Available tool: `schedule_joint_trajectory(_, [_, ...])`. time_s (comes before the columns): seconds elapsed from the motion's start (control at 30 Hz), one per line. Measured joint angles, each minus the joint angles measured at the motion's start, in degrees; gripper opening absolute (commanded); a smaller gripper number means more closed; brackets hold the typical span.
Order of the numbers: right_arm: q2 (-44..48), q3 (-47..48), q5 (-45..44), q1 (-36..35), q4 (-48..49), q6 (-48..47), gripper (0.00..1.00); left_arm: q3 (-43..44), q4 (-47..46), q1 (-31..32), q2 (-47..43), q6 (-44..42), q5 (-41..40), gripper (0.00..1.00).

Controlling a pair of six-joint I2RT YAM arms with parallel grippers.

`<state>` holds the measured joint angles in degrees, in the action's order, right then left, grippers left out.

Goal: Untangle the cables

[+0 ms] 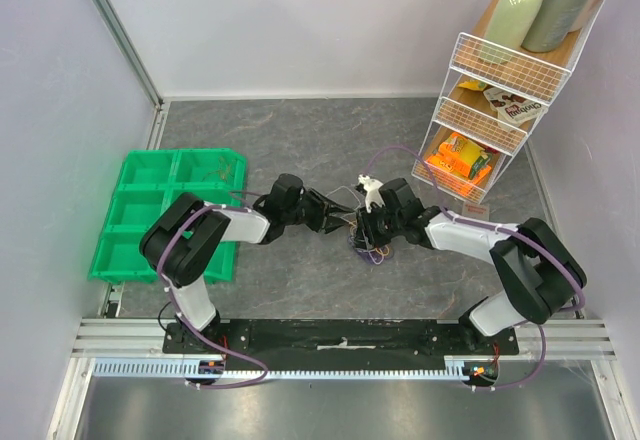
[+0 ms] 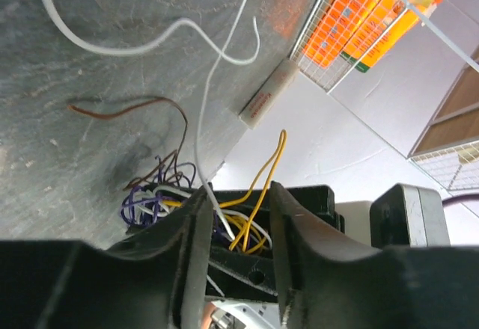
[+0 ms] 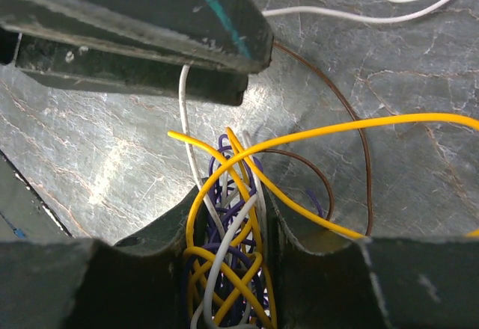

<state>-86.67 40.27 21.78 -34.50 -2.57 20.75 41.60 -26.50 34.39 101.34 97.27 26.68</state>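
The cables (image 1: 368,250) are a small tangle of purple, yellow and white wires on the grey table between my two grippers. My right gripper (image 1: 368,228) is part open around the tangle; in the right wrist view the bundle (image 3: 228,269) fills the gap of that gripper (image 3: 228,194). One yellow wire (image 3: 374,123) and a brown wire (image 3: 359,142) loop out to the right. My left gripper (image 1: 340,222) faces the right one, tips close. In its wrist view the left gripper (image 2: 238,191) has its jaws a little apart, and a white cable (image 2: 202,112) runs in along the left finger. The tangle also shows there (image 2: 153,198).
A green compartment bin (image 1: 150,210) sits at the left, beside the left arm. A white wire rack (image 1: 490,110) with snack packs and bottles stands at the back right, also in the left wrist view (image 2: 352,30). Loose white cable (image 2: 150,45) lies behind the tangle.
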Motion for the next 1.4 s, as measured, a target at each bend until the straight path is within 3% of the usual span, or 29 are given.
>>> schedule_joint_trajectory(0.07, [0.2, -0.2, -0.7, -0.3, -0.1, -0.1, 0.38, 0.3, 0.3, 0.2, 0.3, 0.1, -0.9, 0.1])
schedule_joint_trajectory(0.1, [0.3, -0.3, -1.0, -0.5, -0.1, -0.1, 0.38, 0.3, 0.6, 0.2, 0.3, 0.2, -1.3, 0.02])
schedule_joint_trajectory(0.27, [1.7, -0.5, -3.8, -1.0, -0.3, 0.2, 0.43, 0.3, 0.9, 0.1, 0.0, -1.0, -4.1, 0.02])
schedule_joint_trajectory(0.37, [1.8, -0.5, -8.6, -1.1, -0.9, 1.8, 0.48, 0.3, 4.2, 0.2, -3.7, -6.0, -6.9, 0.02])
schedule_joint_trajectory(0.57, [1.4, 0.5, -17.7, -1.3, -2.3, 5.6, 0.72, 6.3, 16.7, 0.7, -22.5, -25.7, -14.0, 0.02])
schedule_joint_trajectory(0.87, [-0.2, 1.2, -22.3, -1.3, -4.0, 6.5, 0.76, 25.7, 36.9, 0.3, -39.7, -53.2, -19.2, 0.02])
schedule_joint_trajectory(1.03, [-0.6, 1.7, -20.5, -1.3, -3.7, 5.2, 0.88, 37.7, 47.0, 0.2, -40.0, -60.4, -18.6, 0.02])
schedule_joint_trajectory(1.13, [1.1, 1.5, -18.8, -1.3, -3.3, 3.7, 0.94, 40.5, 50.5, 0.2, -39.9, -62.5, -18.7, 0.02])
schedule_joint_trajectory(1.4, [19.5, -1.9, -12.4, -6.6, 5.0, -1.2, 0.95, 43.2, 56.7, 0.2, -38.9, -64.0, -18.8, 0.02])
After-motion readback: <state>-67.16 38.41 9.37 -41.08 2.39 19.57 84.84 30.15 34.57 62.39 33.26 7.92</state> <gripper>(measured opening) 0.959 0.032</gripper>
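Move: The white cable's strand runs practically between the left hand's half-open fingers, about 1 cm below their middle. Its loose loop lies some 5 cm ahead and 7 cm lower; a yellow loop stands about 2 cm back, 2 cm right and 3 cm below. The right hand still holds the cable tangle, centred about 1 cm back and 2 cm below its fingers; the white strand is roughly 5 cm ahead, 4 cm left and 3 cm above it. Left hand pinches the white strand, hauls it some 35 cm up and left; right opens and rises off tangle. ##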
